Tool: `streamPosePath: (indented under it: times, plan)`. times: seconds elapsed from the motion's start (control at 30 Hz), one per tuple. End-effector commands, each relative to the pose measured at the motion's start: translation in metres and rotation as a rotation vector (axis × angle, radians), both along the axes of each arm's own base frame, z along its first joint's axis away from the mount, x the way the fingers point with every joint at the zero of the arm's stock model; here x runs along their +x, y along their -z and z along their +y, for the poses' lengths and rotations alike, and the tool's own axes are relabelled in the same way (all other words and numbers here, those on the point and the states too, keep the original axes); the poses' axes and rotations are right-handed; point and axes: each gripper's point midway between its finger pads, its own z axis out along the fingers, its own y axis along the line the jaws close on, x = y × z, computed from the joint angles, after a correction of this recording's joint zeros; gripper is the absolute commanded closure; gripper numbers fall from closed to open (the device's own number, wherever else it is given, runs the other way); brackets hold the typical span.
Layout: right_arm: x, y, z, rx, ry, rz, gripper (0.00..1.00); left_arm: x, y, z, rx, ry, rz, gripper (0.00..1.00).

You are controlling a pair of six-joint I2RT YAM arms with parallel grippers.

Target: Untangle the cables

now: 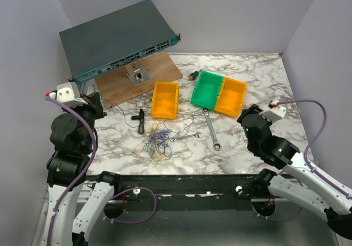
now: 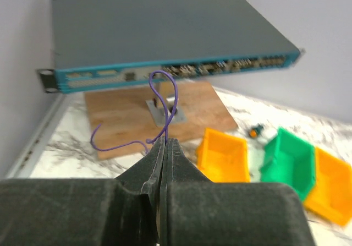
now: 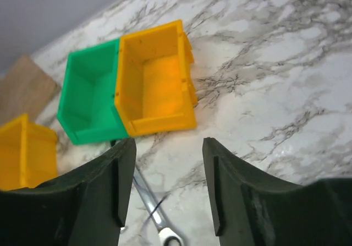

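The cables (image 1: 157, 141) lie as a loose tangle of blue, yellow and orange strands on the marble table, near its front edge. My left gripper (image 2: 165, 142) is raised at the left (image 1: 98, 106). It is shut on one thin purple wire (image 2: 164, 94), which loops up from the fingertips and trails to the left. My right gripper (image 3: 169, 147) stands open over the table at the right (image 1: 250, 120), with nothing between its fingers. Below it, a dark strand (image 3: 153, 212) crosses a wrench (image 3: 155, 217).
Two silver wrenches (image 1: 211, 128) (image 1: 186, 137) lie right of the tangle. Behind them stand an orange bin (image 1: 165, 99), a green bin (image 1: 207, 88) and another orange bin (image 1: 231, 96). A network switch (image 1: 118, 37) stands propped on a wooden board (image 1: 146, 83). A black T-shaped part (image 1: 140, 120) lies left of the tangle.
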Motion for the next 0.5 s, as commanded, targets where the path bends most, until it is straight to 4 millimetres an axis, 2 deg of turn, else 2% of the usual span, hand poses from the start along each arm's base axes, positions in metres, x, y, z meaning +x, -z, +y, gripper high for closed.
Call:
streamPosePath:
  times: [0.0, 0.1, 0.2, 0.27, 0.47]
  plan:
    - [0.010, 0.014, 0.061, -0.038, -0.346, 0.065, 0.29, 0.002, 0.001, -0.047, 0.029, 0.266, -0.049, 1.00]
    - [0.002, 0.022, 0.128, -0.074, -0.750, 0.077, 0.23, -0.001, -0.004, -0.061, 0.032, 0.349, -0.076, 1.00]
    - [-0.018, 0.016, 0.188, -0.027, -1.095, 0.036, 0.21, -0.005, -0.015, -0.066, 0.036, 0.382, -0.101, 1.00]
    - [-0.030, 0.011, 0.220, 0.019, -1.275, 0.004, 0.21, -0.008, -0.024, -0.065, 0.038, 0.376, -0.117, 1.00]
    - [-0.052, 0.013, 0.290, 0.031, -1.567, -0.056, 0.21, -0.017, -0.055, -0.064, 0.047, 0.382, -0.173, 1.00]
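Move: The cable tangle lies about 36 cm to my right hand's left, nearly level fore and aft and some 21 cm below. On that way lie the large wrench, 14 cm left and 7 cm ahead, and the small wrench, 25 cm left and 4 cm ahead. From my raised left hand, which still grips a purple cable, the tangle is about 15 cm right, level with it and some 39 cm down; the black tool sits 7 cm right, 12 cm ahead. My right hand, empty and already part open, sweeps about 23 cm left and sinks some 5 cm, past the large wrench towards the tangle, turning roughly 70 degrees counter-clockwise while its fingers spread wide. I keep the purple cable shut in my left fingers as that hand swings right, dips slightly, then climbs back past its starting height, turning clockwise. ##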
